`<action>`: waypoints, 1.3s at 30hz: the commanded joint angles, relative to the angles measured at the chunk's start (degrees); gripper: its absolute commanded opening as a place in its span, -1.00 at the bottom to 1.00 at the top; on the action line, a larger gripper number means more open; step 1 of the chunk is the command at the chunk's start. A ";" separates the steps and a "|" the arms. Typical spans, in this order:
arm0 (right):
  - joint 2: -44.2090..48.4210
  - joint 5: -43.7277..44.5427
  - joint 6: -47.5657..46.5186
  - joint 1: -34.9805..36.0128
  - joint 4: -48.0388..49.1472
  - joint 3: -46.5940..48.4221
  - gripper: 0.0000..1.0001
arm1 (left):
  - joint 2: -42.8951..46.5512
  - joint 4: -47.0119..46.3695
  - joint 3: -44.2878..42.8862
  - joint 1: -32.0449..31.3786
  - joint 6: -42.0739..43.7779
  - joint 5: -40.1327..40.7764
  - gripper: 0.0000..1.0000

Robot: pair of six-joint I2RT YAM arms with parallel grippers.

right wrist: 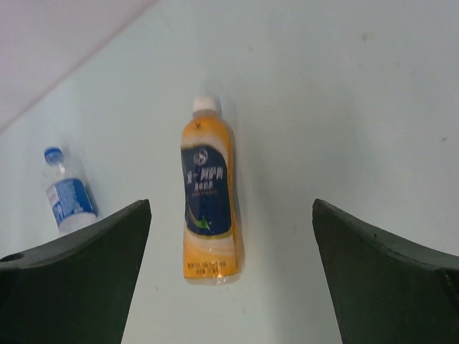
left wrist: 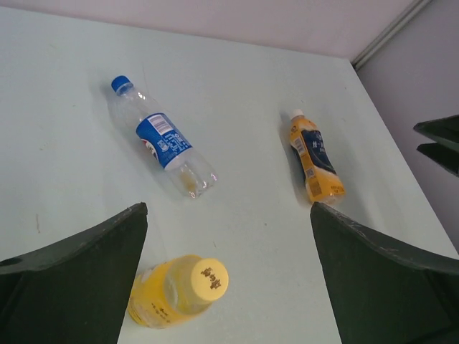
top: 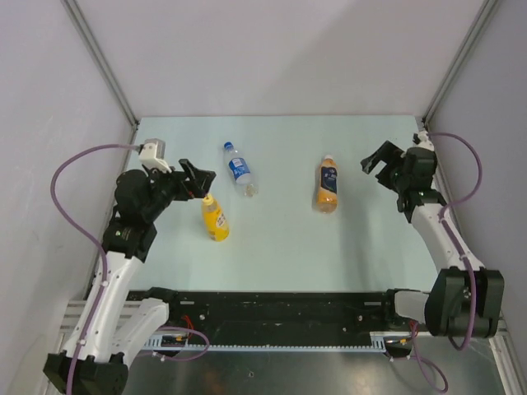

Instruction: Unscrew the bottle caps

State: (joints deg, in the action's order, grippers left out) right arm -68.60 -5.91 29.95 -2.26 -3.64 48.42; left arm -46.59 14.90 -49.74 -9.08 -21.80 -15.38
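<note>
Three bottles lie on their sides on the pale table (top: 280, 239), all capped. The clear bottle (top: 239, 170) with a blue label has a blue cap (left wrist: 120, 83) pointing away. The yellow bottle (top: 216, 220) lies just below my left gripper (top: 198, 179), its yellow cap (left wrist: 208, 278) facing the wrist camera. The left gripper (left wrist: 228, 215) is open and holds nothing. The orange bottle (right wrist: 208, 201) with a dark blue label has a whitish cap (right wrist: 205, 104) at its far end. My right gripper (right wrist: 231, 204) is open, raised above and to the right of that bottle (top: 328, 188).
Grey walls with aluminium posts (top: 103, 62) close in the table on the left, back and right. A black rail (top: 280, 309) runs along the near edge between the arm bases. The right gripper's fingers (left wrist: 439, 142) show at the edge of the left wrist view.
</note>
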 commanded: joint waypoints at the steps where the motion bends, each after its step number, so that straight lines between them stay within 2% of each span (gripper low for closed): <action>1: -3.97 -2.12 -1.79 3.88 -7.78 6.50 0.99 | 5.77 -0.06 1.45 0.50 0.03 4.94 0.99; 3: -6.06 -0.49 -2.70 6.82 -9.56 9.30 0.99 | 8.17 -0.11 3.04 0.54 -0.03 7.25 0.99; 9: -15.03 5.61 -6.11 14.65 -17.36 19.88 0.99 | 12.12 -0.08 5.64 0.56 2.70 7.40 0.99; 17: -32.33 4.71 -6.13 16.98 -25.80 31.51 0.99 | 8.89 -0.12 5.70 0.51 4.78 3.92 0.99; 21: -39.83 8.98 -7.00 18.28 -29.84 36.69 0.98 | 6.77 -0.11 5.77 0.51 4.79 1.47 0.99; 24: -43.47 8.45 -7.27 18.39 -29.65 37.95 0.82 | 6.51 -0.14 5.95 0.55 4.02 0.72 0.99; 33: -48.14 0.83 -8.10 18.42 -29.36 39.02 0.10 | 8.55 -0.01 5.33 0.56 3.64 -1.57 0.99; 36: -46.64 -0.68 -8.45 18.29 -29.35 39.03 -0.04 | 8.64 0.11 4.60 0.53 3.16 -3.05 0.99; 39: -43.12 -1.83 -8.22 18.04 -29.21 39.03 -0.09 | 8.13 1.29 2.81 0.48 3.44 -4.00 0.99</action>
State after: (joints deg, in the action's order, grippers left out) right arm -116.16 -4.64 22.15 16.01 -32.42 85.19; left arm -38.46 15.79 -43.57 -8.95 -18.57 -16.27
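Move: The orange bottle lies on its side, cap pointing away from the bases, its middle about 13 cm left of the right hand, 3 cm ahead and 16 cm below. The blue-labelled bottle is some 33 cm left of the orange bottle and 5 cm farther out; the yellow bottle stands about 39 cm left of the orange bottle and 16 cm nearer. From the left hand, the orange bottle is roughly 43 cm right, 12 cm ahead and 25 cm below. The right hand, open, first swings left and a little forward until it is nearly above the orange bottle, then drops steeply onto it, about 16 cm down and 13 cm left in all, while the wrist tips the fingers down by nearly 40 degrees and turns some 20 degrees counter-clockwise. Late in the descent the fingers start to close, and at the bottom they pinch the bottle from both sides around its dark label at about half opening, while the empty, open left hand only drifts back 2 to 3 cm, first rising slightly and then dipping about 4 cm. ##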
